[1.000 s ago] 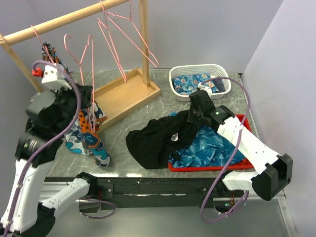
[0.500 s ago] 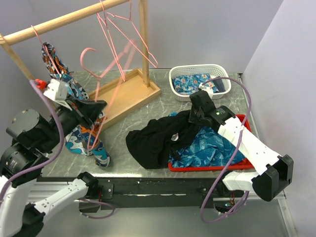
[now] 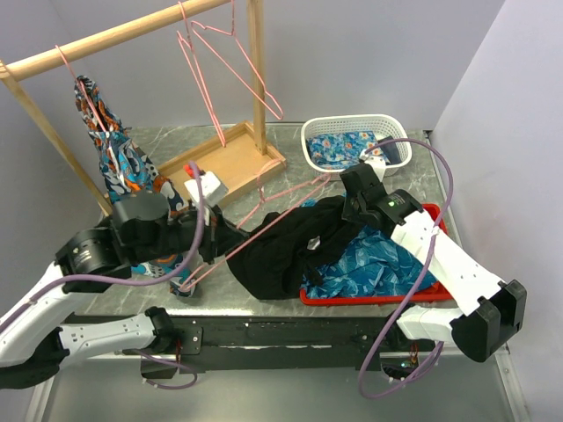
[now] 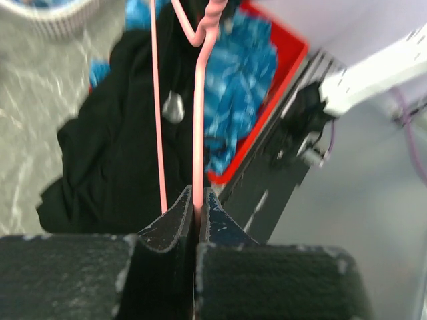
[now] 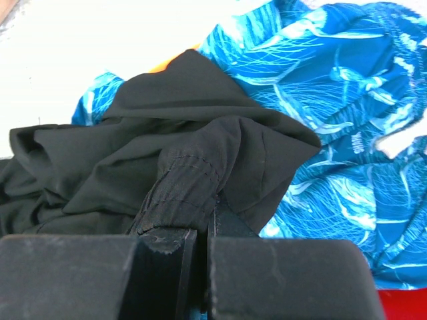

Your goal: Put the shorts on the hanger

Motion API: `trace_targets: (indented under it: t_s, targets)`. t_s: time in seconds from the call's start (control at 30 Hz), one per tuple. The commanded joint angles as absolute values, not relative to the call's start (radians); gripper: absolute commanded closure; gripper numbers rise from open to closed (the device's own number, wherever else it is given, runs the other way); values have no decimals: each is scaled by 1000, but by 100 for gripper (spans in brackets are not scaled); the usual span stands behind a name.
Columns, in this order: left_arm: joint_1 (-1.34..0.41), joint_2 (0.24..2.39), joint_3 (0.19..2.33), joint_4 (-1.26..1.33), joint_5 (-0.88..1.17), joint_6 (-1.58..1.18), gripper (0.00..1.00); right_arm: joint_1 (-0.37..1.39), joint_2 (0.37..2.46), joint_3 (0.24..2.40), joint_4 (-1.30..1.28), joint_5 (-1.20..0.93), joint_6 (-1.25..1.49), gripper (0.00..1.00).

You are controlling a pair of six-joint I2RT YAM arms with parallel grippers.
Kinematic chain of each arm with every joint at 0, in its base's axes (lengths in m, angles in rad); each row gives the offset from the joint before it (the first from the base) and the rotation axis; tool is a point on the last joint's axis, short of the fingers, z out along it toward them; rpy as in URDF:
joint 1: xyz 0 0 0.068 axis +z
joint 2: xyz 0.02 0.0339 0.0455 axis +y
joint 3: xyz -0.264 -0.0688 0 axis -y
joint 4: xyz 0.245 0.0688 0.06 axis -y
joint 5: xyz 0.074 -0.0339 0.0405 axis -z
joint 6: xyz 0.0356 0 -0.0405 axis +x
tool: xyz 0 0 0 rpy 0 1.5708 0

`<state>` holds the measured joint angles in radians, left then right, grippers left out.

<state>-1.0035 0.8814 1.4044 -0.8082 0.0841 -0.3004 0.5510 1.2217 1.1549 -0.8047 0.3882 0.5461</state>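
Note:
The black shorts (image 3: 281,251) lie crumpled on the table, partly over the red tray's (image 3: 369,297) left side. My right gripper (image 3: 341,211) is shut on a bunched fold of their waistband (image 5: 187,183), jaws pinched on the fabric. My left gripper (image 3: 230,242) is shut on a thin pink wire hanger (image 3: 264,226). The hanger slants high above the table from the front left toward the basket, over the shorts' upper edge. In the left wrist view the pink hanger wire (image 4: 198,120) runs out from between the closed jaws, with the shorts (image 4: 113,167) below it.
The wooden rack (image 3: 114,35) stands at the back left with more pink hangers (image 3: 211,88) and an orange-and-blue garment (image 3: 114,163) hanging from it. A white basket (image 3: 356,145) holds patterned cloth. Blue patterned cloth (image 3: 378,264) fills the red tray.
My left arm has swung down from the rack and to the right, carrying the pink hanger to the shorts. The right arm and shorts have barely moved.

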Motion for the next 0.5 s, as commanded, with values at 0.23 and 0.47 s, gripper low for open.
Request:
trace_targets:
  t_s: [0.23,0.47]
  targets:
    - [-1026,833,1267,-801,169,-327,99,552,1190,1173,-822,489,552,100]
    - [-1026,847,1217,-749,206,-342,99,584,1219,1229,-828,511,549,100]
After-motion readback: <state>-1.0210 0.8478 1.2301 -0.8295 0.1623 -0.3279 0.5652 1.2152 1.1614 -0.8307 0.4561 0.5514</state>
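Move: The left hand, holding the pink hanger, is high over the table; the middle of the black shorts lies about 15 cm ahead, 8 cm to its right and 34 cm below. The red basket stands about 16 cm ahead and 27 cm right of this hand, and the hanging printed garment's lower end about 8 cm ahead and 18 cm left. From the right hand, which pinches the shorts, their middle is roughly 12 cm left, 2 cm back and 15 cm below. The left hand sinks some 6 to 7 cm with the hanger still shut in its fingers, easing back about 2 cm and slowing towards the end, so that the hanger comes down closer to the black shorts; on the way the wrist tips the fingers about 10 degrees further down and turns slightly clockwise. The right hand all but stays where it is beside the red basket, shifting only about 1 cm to its right, and keeps its pinch on the raised fold of the shorts. ##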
